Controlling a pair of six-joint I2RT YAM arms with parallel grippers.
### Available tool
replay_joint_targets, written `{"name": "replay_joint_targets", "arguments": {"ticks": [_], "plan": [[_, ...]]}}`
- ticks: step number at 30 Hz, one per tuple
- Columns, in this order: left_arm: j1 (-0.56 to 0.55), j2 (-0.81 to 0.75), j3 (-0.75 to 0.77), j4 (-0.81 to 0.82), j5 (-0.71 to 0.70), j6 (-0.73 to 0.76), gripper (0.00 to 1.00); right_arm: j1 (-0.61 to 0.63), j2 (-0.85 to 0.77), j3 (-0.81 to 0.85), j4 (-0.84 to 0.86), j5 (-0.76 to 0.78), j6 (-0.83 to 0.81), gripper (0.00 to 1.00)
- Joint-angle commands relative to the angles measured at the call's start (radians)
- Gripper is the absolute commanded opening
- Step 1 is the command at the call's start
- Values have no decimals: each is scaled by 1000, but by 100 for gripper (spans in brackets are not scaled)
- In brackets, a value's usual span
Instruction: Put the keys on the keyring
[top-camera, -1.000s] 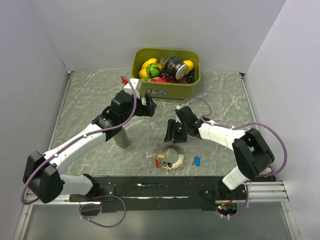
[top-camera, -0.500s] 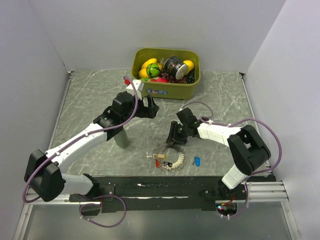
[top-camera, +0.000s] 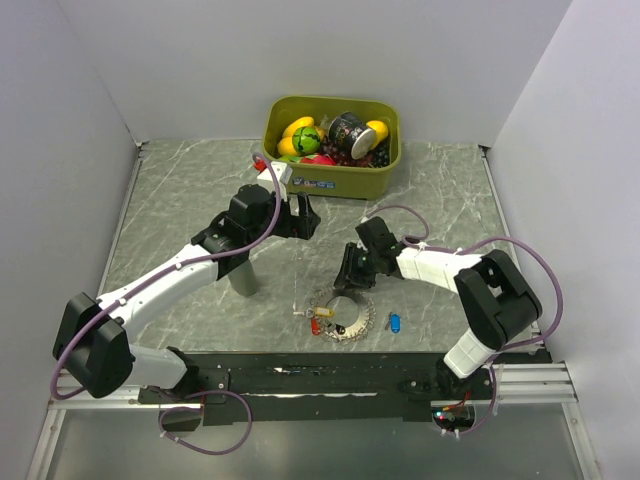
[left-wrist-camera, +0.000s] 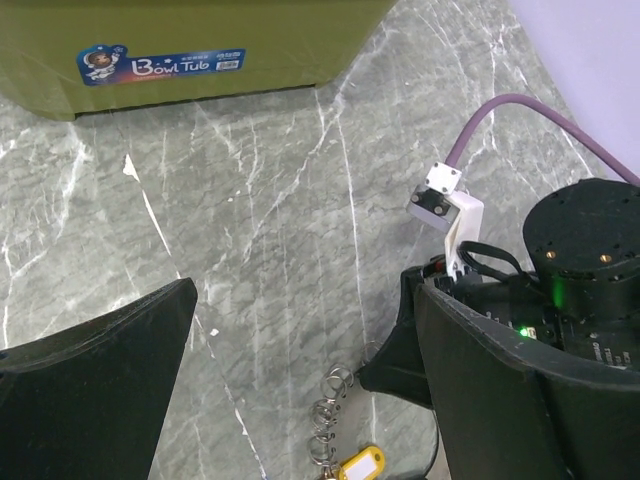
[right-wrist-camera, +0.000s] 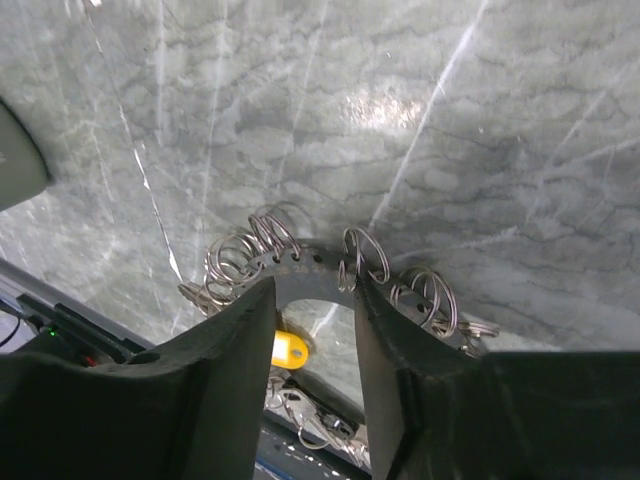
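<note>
The keyring (top-camera: 362, 318) is a flat grey ring plate with holes that carries several silvery split rings, and it lies near the table's front edge. A yellow-tagged key (top-camera: 324, 313) and a red-tagged key (top-camera: 315, 326) lie at its left side. The blue-tagged key (top-camera: 394, 322) lies apart on the right. My right gripper (top-camera: 346, 284) is down at the ring's far arc. Its fingers (right-wrist-camera: 205, 380) straddle a stretch of the keyring (right-wrist-camera: 312, 270), partly open, with the yellow tag (right-wrist-camera: 290, 350) seen between them. My left gripper (top-camera: 303, 216) hovers wide open above the table, and below it show split rings (left-wrist-camera: 335, 420) and the yellow tag (left-wrist-camera: 360, 466).
An olive-green bin (top-camera: 330, 101) with toy fruit and a can stands at the back middle; its wall (left-wrist-camera: 200, 40) fills the top of the left wrist view. The right arm's wrist (left-wrist-camera: 580, 250) is close on the left gripper's right. Walls enclose the table on three sides.
My right gripper has come down onto the keyring's far arc, and its jaws have narrowed. The left arm has barely moved.
</note>
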Motion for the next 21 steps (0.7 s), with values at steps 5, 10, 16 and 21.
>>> {"name": "replay_joint_targets", "arguments": {"ticks": [5,10,16,21], "plan": [[3,-4,6,20,17,-20,96,-22,55,3,55,33,23,33],[3,5,7,20,42,-20,96,-22,81,18,36,67,3,29],[3,5,15,14,46,-12,96,-22,74,29,27,76,-36,0],[3,-12,12,11,28,8,96,-22,38,72,-27,107,-118,0]]}}
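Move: The keyring's far rim, with its wire loops, lies just under the right hand's half-open fingers, about 1 cm ahead and 2 cm below; the middle of the keyring is roughly 5 cm back and 1 cm to the left. From the right hand the yellow tag lies about 5 cm back and 6 cm left, the red tag 8 back and 7 left, and the blue tag 7 back and 10 right. From the left hand, the far rim is some 7 cm back, 9 cm right and 21 cm below. The right hand eases forward about 1.5 cm while sinking some 1 cm onto the keyring's far rim, its wrist hardly turning and its fingers still pointing down and to the left. The fingers narrow steadily on the way, then snap fully shut late in the reach, their tips coming together on the rim beside a wire loop and pinching it there. ##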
